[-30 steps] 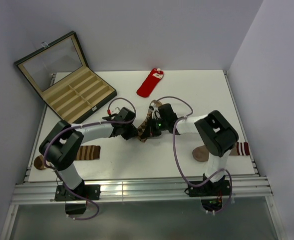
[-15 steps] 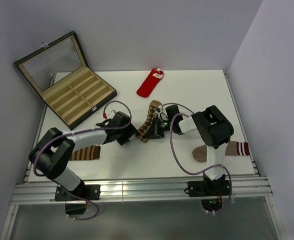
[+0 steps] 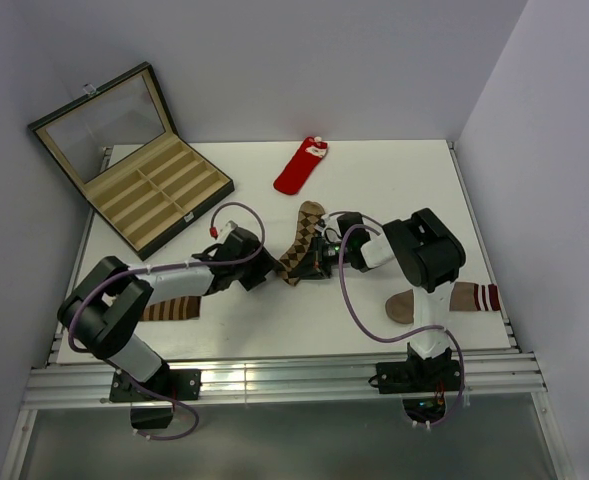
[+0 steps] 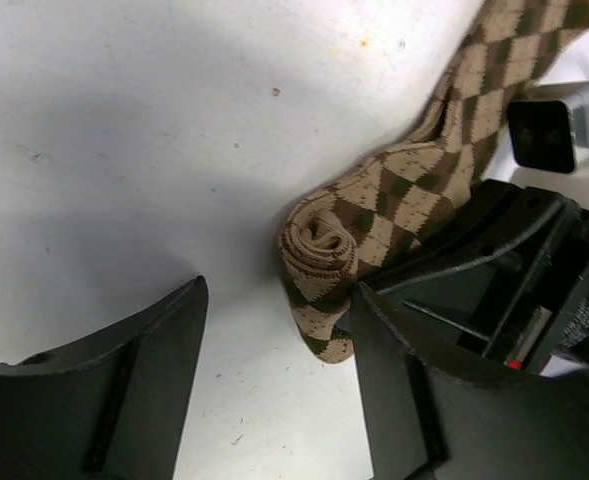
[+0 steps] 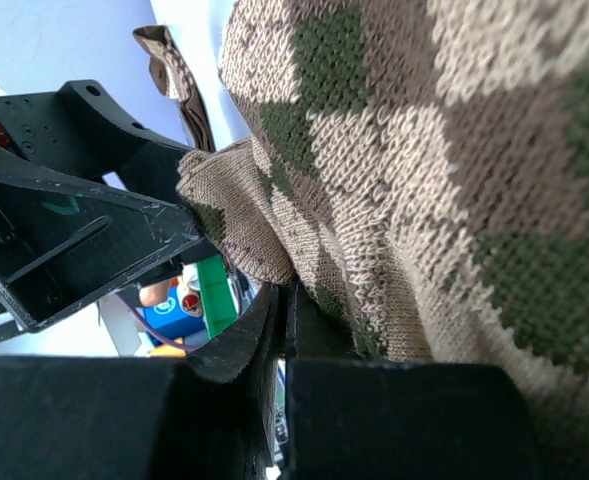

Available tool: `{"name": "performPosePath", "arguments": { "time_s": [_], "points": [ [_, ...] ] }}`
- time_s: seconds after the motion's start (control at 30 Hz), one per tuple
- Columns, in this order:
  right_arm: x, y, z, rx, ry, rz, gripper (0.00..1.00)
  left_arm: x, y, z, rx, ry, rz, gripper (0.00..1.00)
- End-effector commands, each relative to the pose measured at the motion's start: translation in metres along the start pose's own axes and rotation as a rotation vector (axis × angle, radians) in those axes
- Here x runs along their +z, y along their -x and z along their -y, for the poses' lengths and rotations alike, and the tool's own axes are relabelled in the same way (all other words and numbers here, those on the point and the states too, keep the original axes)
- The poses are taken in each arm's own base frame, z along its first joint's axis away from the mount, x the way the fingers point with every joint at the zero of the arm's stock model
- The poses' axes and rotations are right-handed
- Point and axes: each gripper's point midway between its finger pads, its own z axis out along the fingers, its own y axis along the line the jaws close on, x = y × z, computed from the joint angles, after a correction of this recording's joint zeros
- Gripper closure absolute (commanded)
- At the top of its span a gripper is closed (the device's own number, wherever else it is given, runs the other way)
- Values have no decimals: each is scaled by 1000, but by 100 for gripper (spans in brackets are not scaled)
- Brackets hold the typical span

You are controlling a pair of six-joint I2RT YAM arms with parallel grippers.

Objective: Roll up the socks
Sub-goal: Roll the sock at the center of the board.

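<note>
The tan-and-brown argyle sock (image 3: 300, 238) lies mid-table, and its near end is curled into a small roll (image 4: 322, 248). My left gripper (image 3: 270, 270) is open, its fingers (image 4: 144, 380) either side of bare table. The roll sits just past the tips, against the right finger. My right gripper (image 3: 317, 258) is shut, its tips (image 5: 282, 300) pressed against the sock's underside, with knit fabric (image 5: 424, 180) draped over them. The red sock (image 3: 301, 166) with a white cuff lies flat at the back, away from both grippers.
An open display case (image 3: 154, 190) with tan compartments stands at the back left. A brown-and-cream striped sock (image 3: 174, 305) lies under the left arm. A tan-brown sock (image 3: 424, 302) with a red-and-white striped cuff lies near the right arm's base, close to the table's right edge.
My left gripper has opened off the rolled end of the argyle sock and drawn back a little. Both grippers have stayed low. The sock now lies straighter on the table.
</note>
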Motion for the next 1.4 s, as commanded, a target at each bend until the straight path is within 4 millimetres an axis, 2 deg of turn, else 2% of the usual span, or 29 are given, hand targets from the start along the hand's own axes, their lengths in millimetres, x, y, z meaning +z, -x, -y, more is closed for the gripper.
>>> {"name": "performPosePath", "arguments": {
  "time_s": [0.0,0.07,0.23,0.77,0.87,1.03,1.07,1.1,1.17,1.2,1.3,1.37],
  "points": [
    [-2,-21,76,204,-233,20,99,-10,5,20,48,-117,34,34],
    [-1,-21,76,213,-224,18,99,-16,8,28,58,-171,52,33],
    [-1,-21,76,222,-221,19,99,-17,5,27,89,-206,51,36],
    [-2,-17,76,205,-243,28,99,14,-9,13,105,-118,-21,56],
    [-3,-16,78,193,-263,32,98,18,-10,8,109,-82,-33,58],
    [-8,-13,77,156,-298,43,96,25,-12,-7,110,15,-46,68],
    [-8,-12,78,151,-308,48,94,26,-11,-5,110,23,-48,69],
    [-9,-9,77,139,-313,53,93,29,-14,-17,111,75,-57,72],
    [-11,-8,73,112,-322,56,90,31,-14,-21,116,120,-65,74],
    [-12,-5,73,98,-336,69,89,32,-17,-36,123,184,-81,75],
    [-17,4,64,-31,-378,96,77,36,-19,-39,137,221,-89,76],
    [-17,5,48,-122,-399,101,69,36,-19,-36,142,224,-89,77]
  ]
}}
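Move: Just ahead and to the right of the open left fingers lies the rolled end of the checked sock, about 2 cm forward, 3 cm right and 1 cm lower; it is already pinched at the shut right fingertips. From the left hand the red sock lies about 27 cm ahead and 6 cm right, the sock box some 21 cm ahead and 30 cm left, and the striped sock roughly 28 cm left and 9 cm back, all slightly lower. Lifting about 1 cm with its fingers tipping up slightly, the left hand then sinks and travels some 3 cm right and 2 cm forward to the checked sock's roll, closing from wide to narrow until its tips pinch the roll from both sides. The right hand holds still on the sock, then at the very end parts its fingers a little and starts easing forward, right and up by under a centimetre. ##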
